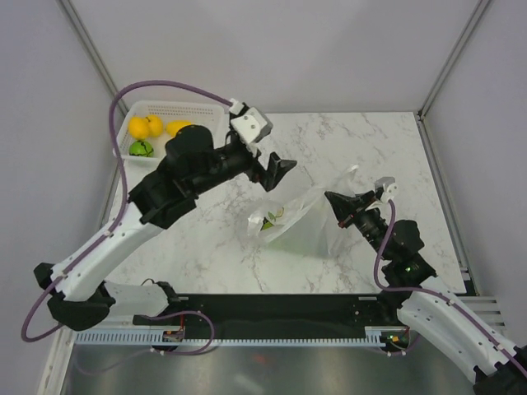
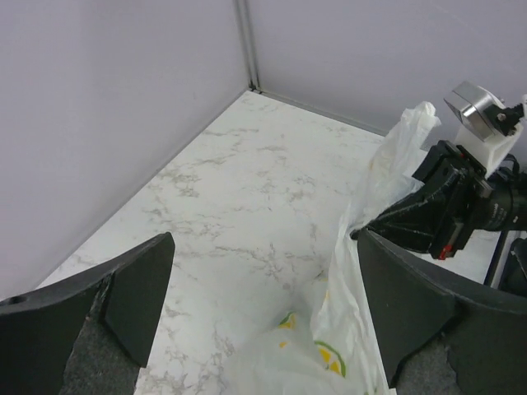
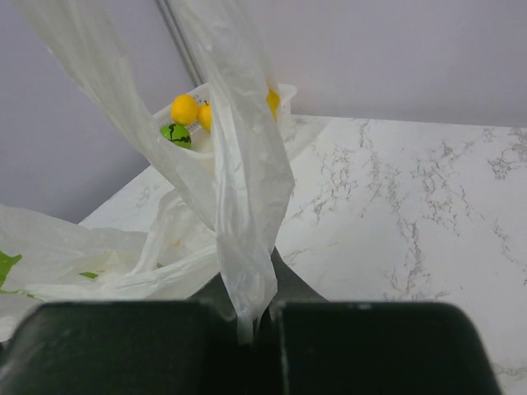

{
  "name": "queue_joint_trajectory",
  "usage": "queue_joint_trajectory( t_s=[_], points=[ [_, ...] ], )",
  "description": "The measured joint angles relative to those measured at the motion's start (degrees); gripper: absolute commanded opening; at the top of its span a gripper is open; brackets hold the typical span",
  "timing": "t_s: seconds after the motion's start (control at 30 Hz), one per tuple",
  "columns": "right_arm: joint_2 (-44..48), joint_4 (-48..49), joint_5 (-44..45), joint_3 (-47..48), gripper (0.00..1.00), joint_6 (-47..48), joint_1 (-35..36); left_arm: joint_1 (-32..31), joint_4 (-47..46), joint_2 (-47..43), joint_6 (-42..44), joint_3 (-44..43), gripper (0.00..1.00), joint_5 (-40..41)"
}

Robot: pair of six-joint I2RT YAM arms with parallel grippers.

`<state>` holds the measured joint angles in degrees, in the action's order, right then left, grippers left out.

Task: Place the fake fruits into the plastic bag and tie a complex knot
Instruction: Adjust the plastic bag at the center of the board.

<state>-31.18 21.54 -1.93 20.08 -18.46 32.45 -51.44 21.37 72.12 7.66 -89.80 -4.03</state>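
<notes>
The plastic bag (image 1: 298, 220) lies in the middle of the table, translucent white with lemon prints. My right gripper (image 1: 336, 201) is shut on a handle strip of the bag (image 3: 239, 181) and holds it up; the film runs down between the closed jaws (image 3: 247, 319). My left gripper (image 1: 280, 171) hangs open just left of the bag's raised edge, with nothing between its fingers (image 2: 263, 276); the bag (image 2: 350, 329) is lower, clear of them. Yellow fake fruits (image 1: 150, 127) and a green one (image 1: 142, 148) sit in the basket, also seen in the right wrist view as fruits (image 3: 184, 109).
The white perforated basket (image 1: 177, 109) stands at the table's far left corner, behind my left arm. Grey walls and frame posts close in the table at the back and sides. Marble tabletop (image 1: 362, 148) stretches behind the bag.
</notes>
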Motion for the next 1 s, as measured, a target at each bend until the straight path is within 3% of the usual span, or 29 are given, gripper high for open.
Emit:
queue_joint_trajectory(
  t_s=[0.23, 0.43, 0.63, 0.83, 1.0],
  points=[
    [-1.2, -1.6, 3.0, 0.0, 0.0, -0.3, 0.0, 0.0, 3.5, -21.0, -0.1, 13.4, 1.0, 3.8],
    [-1.9, -2.4, 3.6, 0.0, 0.0, -0.4, 0.0, 0.0, 7.3, -33.6, 0.0, 19.0, 1.0, 3.2],
    [-1.5, -3.0, 4.0, 0.1, 0.0, -0.4, 0.0, 0.0, 10.2, -31.7, 2.7, 23.3, 1.0, -4.0],
    [-0.5, -3.5, 4.0, 0.4, 0.0, -0.3, 0.0, 0.0, 10.6, -28.4, 10.7, 33.1, 1.0, -8.1],
    [-0.3, -3.6, 4.0, 0.5, 0.0, -0.3, 0.0, 0.0, 11.9, -27.8, 17.8, 34.1, 1.0, -13.3]
  ],
)
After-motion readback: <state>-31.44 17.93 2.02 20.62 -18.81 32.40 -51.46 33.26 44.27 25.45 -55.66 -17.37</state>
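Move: From the left hand, high up with its fingers wide open, the plastic bag's loose end lies about 6 cm to the left, 1 cm back and some 36 cm below. The bag's green patch is roughly 4 cm ahead and 2 cm left, as low; the held corner is 14 cm to its right, level ahead, 17 cm lower. From the right hand the loose end is some 20 cm left, 1 cm back and 19 cm down. The right fingers keep their pinch on the bag's upper corner, that hand sagging only a centimetre or two. The open left hand swings left and back, about 13 and 10 cm, then drops some 15 cm while edging 5 cm back to the right, towards the bag's loose end; its fingers tip downward about 20 degrees and its wrist turns clockwise. ##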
